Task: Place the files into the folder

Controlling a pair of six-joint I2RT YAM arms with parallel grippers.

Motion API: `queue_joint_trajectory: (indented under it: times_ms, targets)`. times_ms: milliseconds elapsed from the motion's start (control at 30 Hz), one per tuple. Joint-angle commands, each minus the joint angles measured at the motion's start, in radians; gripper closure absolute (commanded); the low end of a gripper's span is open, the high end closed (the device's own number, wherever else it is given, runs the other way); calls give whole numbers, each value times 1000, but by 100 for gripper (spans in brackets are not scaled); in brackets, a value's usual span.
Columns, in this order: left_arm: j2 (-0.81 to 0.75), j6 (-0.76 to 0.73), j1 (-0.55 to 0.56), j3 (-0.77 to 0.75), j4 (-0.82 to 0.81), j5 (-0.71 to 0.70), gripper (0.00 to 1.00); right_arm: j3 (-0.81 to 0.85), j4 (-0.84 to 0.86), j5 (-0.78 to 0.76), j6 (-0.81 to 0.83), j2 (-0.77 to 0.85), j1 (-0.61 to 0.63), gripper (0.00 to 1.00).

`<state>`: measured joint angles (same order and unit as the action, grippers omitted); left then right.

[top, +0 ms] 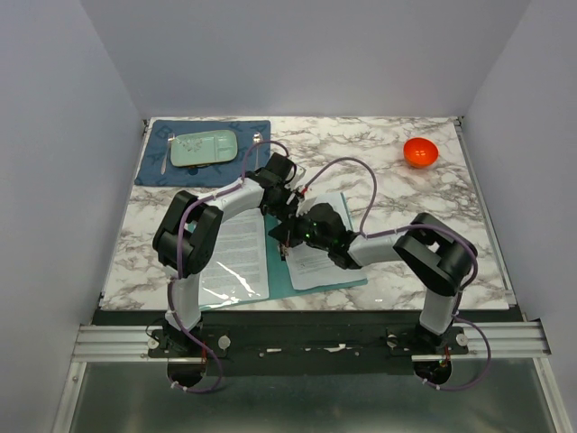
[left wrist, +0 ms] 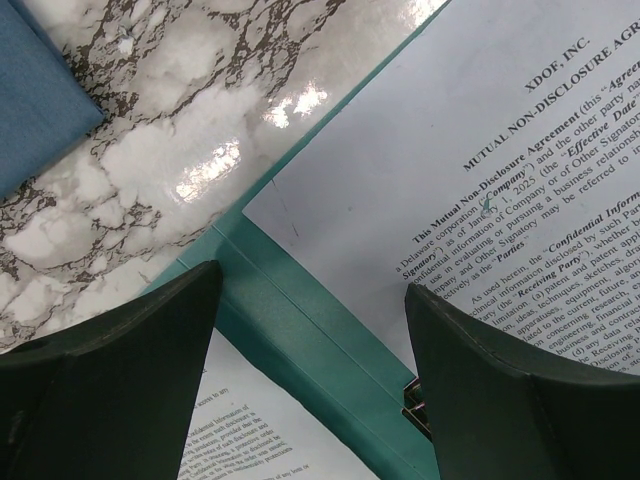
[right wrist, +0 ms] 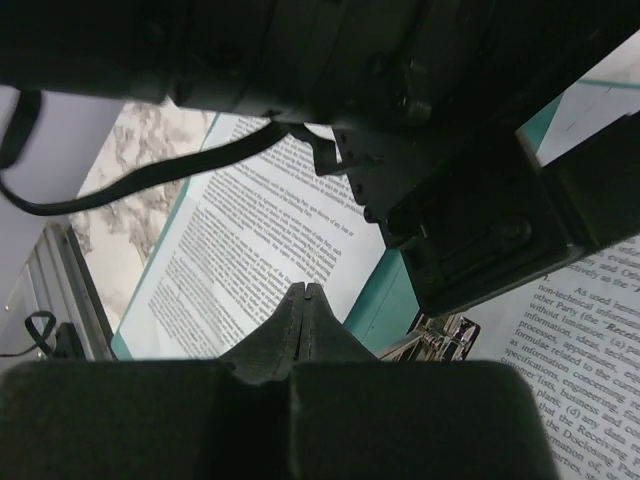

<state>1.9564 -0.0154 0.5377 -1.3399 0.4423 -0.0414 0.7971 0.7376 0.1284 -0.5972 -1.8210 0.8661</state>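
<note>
The teal folder [top: 347,278] lies open flat on the marble table. One printed sheet of the files [top: 236,254] rests on its left half under a glossy sleeve, another [top: 317,262] on its right half. My left gripper [top: 282,215] hangs open over the spine. In the left wrist view its fingers [left wrist: 120,370] straddle the teal spine [left wrist: 300,330], with a sheet [left wrist: 480,150] and the metal clip [left wrist: 415,405] beside them. My right gripper [right wrist: 306,292] is shut with nothing in it, low over the left sheet [right wrist: 240,240], next to the clip [right wrist: 440,335].
A dark blue placemat [top: 153,167] at the back left carries a pale green tray [top: 205,149] and cutlery. An orange bowl [top: 420,152] sits at the back right. Both wrists crowd together over the folder's middle.
</note>
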Motion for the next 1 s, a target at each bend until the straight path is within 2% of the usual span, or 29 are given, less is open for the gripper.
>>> queue_joint_trajectory:
  times_ms: [0, 367, 967]
  targets:
    - [24, -35, -15, 42, 81, -61, 13, 17, 15, 95, 1, -69, 4, 99]
    - [32, -37, -21, 38, 79, -60, 13, -62, 48, 157, -23, -110, 4, 99]
    - [36, -34, -27, 42, 73, -48, 14, -88, -90, 76, -6, -173, 4, 99]
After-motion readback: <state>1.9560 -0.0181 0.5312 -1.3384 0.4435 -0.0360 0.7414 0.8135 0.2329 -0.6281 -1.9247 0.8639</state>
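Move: The folder's metal clip, which the right hand's shut fingers are going down to, lies about 7 cm below them, roughly 1 cm back and 2 cm to their right. From those fingers, the right-hand file's middle is some 12 cm to the right and 1 cm back, and the left-hand file's middle about 12 cm to the left and 6 cm back. From the left hand the clip is about 9 cm back, 1 cm right and 2 cm below. Onto the metal clip of the folder the right hand brings its shut fingertips, sinking about 5 cm and drawing back some 2.5 cm, quickly at first and then easing almost to a stop, where it seems to bear on the clip's lever. The fingers tip about 5 degrees and stay closed. ##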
